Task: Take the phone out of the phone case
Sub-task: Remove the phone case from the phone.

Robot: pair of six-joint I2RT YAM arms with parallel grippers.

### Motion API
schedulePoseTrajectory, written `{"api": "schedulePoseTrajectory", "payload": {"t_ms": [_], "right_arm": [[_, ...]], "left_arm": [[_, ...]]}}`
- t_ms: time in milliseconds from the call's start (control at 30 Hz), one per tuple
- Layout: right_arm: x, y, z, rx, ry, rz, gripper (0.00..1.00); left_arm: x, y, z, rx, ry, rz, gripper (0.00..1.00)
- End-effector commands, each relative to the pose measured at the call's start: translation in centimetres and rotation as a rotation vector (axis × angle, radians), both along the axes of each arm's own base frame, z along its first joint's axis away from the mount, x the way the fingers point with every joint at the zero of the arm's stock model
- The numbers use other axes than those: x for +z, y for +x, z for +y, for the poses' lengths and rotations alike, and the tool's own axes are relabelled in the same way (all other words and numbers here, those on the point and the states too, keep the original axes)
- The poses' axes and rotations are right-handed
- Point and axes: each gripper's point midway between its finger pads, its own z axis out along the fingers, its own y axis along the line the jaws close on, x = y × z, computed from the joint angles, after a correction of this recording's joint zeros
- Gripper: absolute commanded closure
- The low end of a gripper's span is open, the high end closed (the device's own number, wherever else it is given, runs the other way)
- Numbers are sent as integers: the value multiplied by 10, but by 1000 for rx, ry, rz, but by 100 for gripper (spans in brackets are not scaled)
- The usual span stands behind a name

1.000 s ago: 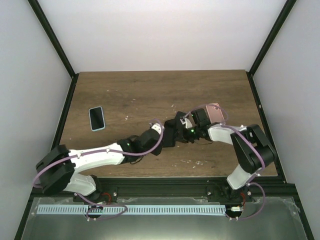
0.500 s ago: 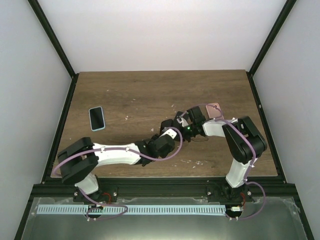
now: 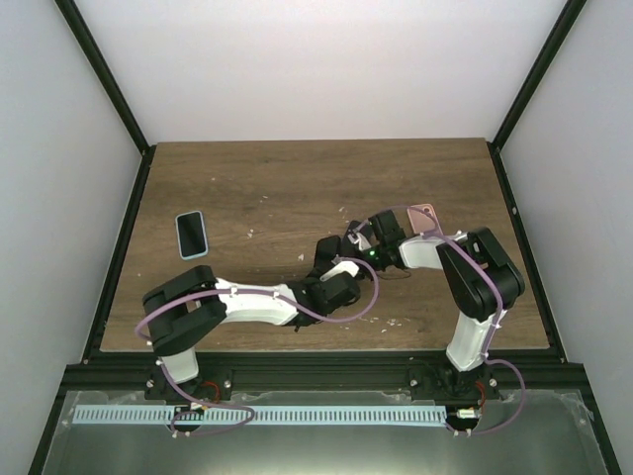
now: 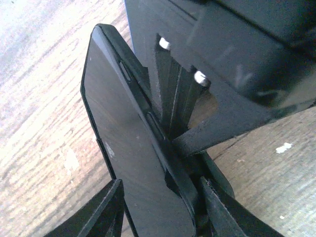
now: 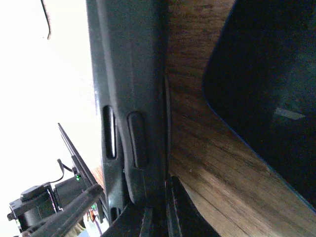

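Note:
A black phone (image 4: 128,148), glass face showing, stands on edge in its dark phone case (image 4: 148,116) just above the wooden table. My left gripper (image 4: 162,181) straddles its lower end, one finger on the phone's bare edge and the other against the case's back, closing on it. In the top view my left gripper (image 3: 331,259) meets my right gripper (image 3: 364,247) mid-table. Seen from its own wrist, the right gripper (image 5: 160,197) is shut on the case's buttoned side wall (image 5: 133,74).
A phone in a light blue case (image 3: 191,234) lies at the table's left. A pink phone (image 3: 423,218) lies just behind my right wrist. A dark flat device (image 5: 266,94) shows on the wood in the right wrist view. Black frame posts border the table.
My left arm has folded, its elbow swinging right and nearer the base. Its jaws have narrowed onto the phone. My right gripper shifted slightly left and has stayed shut.

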Motion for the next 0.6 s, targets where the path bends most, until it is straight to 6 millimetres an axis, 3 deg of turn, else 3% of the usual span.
{"api": "schedulePoseTrajectory", "payload": {"t_ms": [0, 133, 267, 433, 567], "right_arm": [[13, 2, 10, 40, 37, -13, 99], [15, 4, 10, 43, 29, -30, 99], [16, 9, 8, 44, 9, -62, 99], [15, 29, 1, 32, -99, -143, 99], [19, 49, -14, -11, -219, -251, 99]], "left_arm": [[-1, 20, 26, 85, 131, -113, 64], [10, 20, 29, 85, 103, -140, 85], [31, 20, 33, 102, 19, -180, 100], [51, 15, 45, 155, -61, -186, 100], [79, 9, 54, 195, -193, -190, 100]]}}
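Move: Ahead of the left hand about 4 cm lies the middle of the black phone case, still with its phone, 1 cm to the left and slightly lower; the left fingers already straddle its near edge. From the right hand, shut on it, the middle is some 2 cm to the left, level ahead. A loose black phone lies flat about 8 cm ahead of the right hand, 4 cm to its right and 3 cm below; the pink case is some 10 cm ahead and 25 cm right. Closing from nearly half open, the left fingers pinch the near edge of the black case while the right hand keeps its shut grip on the case and phone. Then both hands raise it together, each about 3 cm up and 2–3 cm to the left, the right also easing a little forward; the left wrist tips up under 10 degrees. ##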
